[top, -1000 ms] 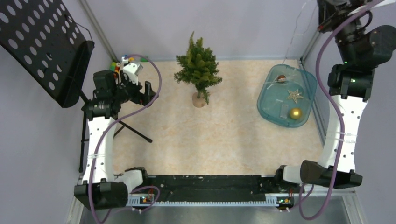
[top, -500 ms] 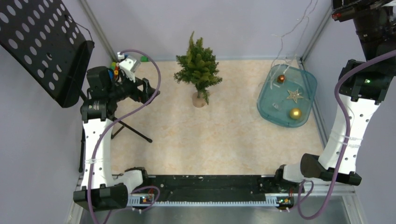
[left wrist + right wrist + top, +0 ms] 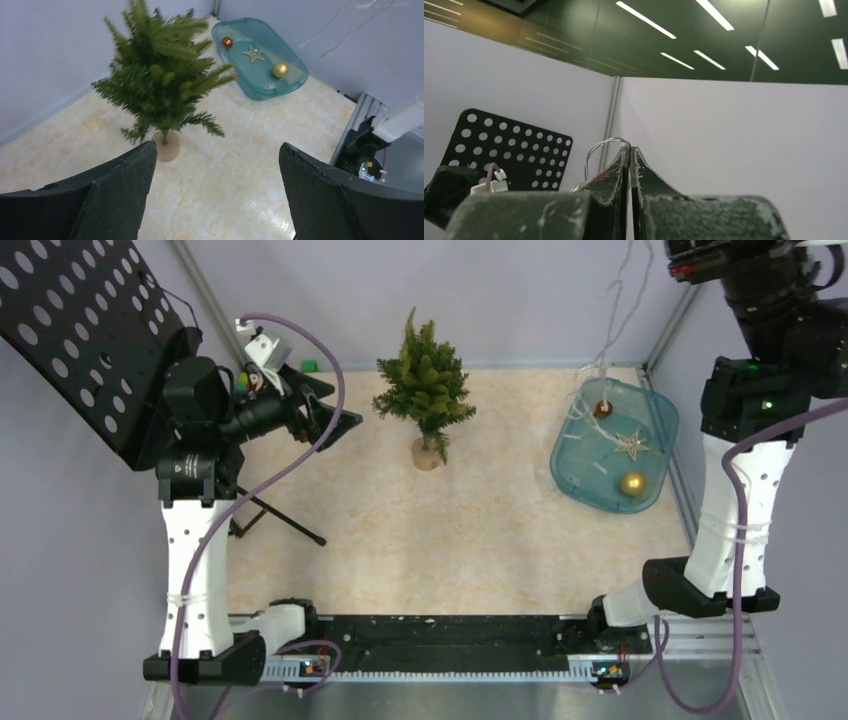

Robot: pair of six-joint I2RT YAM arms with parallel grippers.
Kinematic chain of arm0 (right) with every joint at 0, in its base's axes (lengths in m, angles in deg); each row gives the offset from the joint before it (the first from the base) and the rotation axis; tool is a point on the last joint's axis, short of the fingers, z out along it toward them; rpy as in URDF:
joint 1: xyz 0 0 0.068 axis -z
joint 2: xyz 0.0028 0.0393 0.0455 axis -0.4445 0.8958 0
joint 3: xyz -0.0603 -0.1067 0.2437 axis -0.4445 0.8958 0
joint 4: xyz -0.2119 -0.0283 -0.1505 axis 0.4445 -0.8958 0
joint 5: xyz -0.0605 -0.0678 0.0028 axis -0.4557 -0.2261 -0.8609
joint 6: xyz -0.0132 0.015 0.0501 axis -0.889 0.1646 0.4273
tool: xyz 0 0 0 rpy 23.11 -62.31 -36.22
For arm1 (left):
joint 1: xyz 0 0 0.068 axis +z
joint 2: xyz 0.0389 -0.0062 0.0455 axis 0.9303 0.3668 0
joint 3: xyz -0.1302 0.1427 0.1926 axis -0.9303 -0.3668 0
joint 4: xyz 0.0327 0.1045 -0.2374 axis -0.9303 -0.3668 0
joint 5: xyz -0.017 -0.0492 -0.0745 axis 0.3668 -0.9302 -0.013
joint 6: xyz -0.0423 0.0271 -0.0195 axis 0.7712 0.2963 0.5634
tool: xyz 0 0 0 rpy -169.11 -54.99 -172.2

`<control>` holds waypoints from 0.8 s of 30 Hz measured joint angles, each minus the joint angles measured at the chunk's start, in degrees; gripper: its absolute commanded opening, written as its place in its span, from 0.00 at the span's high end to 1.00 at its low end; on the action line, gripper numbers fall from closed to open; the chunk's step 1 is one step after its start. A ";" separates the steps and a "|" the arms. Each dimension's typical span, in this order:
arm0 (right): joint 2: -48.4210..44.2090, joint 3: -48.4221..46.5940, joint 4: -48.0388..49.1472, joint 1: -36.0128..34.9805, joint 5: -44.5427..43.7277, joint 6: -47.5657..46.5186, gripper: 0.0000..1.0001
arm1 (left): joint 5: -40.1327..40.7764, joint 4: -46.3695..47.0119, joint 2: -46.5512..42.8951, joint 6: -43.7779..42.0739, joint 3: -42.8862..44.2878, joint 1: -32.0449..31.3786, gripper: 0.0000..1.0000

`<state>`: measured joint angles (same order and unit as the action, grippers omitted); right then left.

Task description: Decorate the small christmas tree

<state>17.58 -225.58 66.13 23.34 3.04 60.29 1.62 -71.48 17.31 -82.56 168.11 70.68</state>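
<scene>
The small christmas tree (image 3: 425,380), dark green on a round pale base (image 3: 428,453), stands at the back middle of the table. It also shows in the left wrist view (image 3: 160,75). My left gripper (image 3: 330,412) hangs open to its left, with nothing between the fingers (image 3: 216,146). My right gripper (image 3: 629,149) is shut on a thin silvery wire (image 3: 596,150) and points up at the walls. In the top view that wire (image 3: 608,340) runs from the teal tray (image 3: 585,488) up past the frame's top edge.
The tray holds a reddish ball (image 3: 603,408), a gold star (image 3: 630,445) and a gold ball (image 3: 632,483). A black perforated stand (image 3: 80,330) on tripod legs (image 3: 285,518) stands at the left. Grey walls close in the back and both sides.
The right arm has risen and drawn the wire up out of the tray. The left arm has lifted and swung its open gripper toward the tree.
</scene>
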 measured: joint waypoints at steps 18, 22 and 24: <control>0.20 31.54 -14.27 -23.93 -8.59 -20.28 1.00 | 5.92 1.05 12.33 7.63 12.85 -24.57 0.01; -2.67 36.44 -15.17 -27.71 -11.98 -22.38 1.00 | 7.63 0.96 13.84 7.72 14.53 -26.67 0.03; -4.02 37.35 -15.30 -28.83 -13.35 -22.91 1.00 | 8.76 0.96 14.40 7.30 15.10 -26.91 0.06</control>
<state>13.56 -188.23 50.83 -5.49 -10.32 37.38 10.38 -70.52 31.71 -75.26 183.22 43.77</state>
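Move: The tree that the string of lights is meant for stands roughly 21 cm ahead of the right hand and 22 cm to its left, its middle about 55 cm below; that hand already has the string pinched and held high. The ornament tray lies some 23 cm ahead of the right hand, 18 cm to its right and 75 cm lower. From the empty left hand the tree is about 16 cm ahead, 16 cm to the right and 22 cm down. The string of lights, still pinched in the shut right fingers, is swung from over the tray towards the tree: the right hand sinks about 25 cm while going some 15 cm left and 10 cm forward, its upturned fingers tipping down. The left hand, wide open, goes about 13 cm right to the tree's near side, turning clockwise. ##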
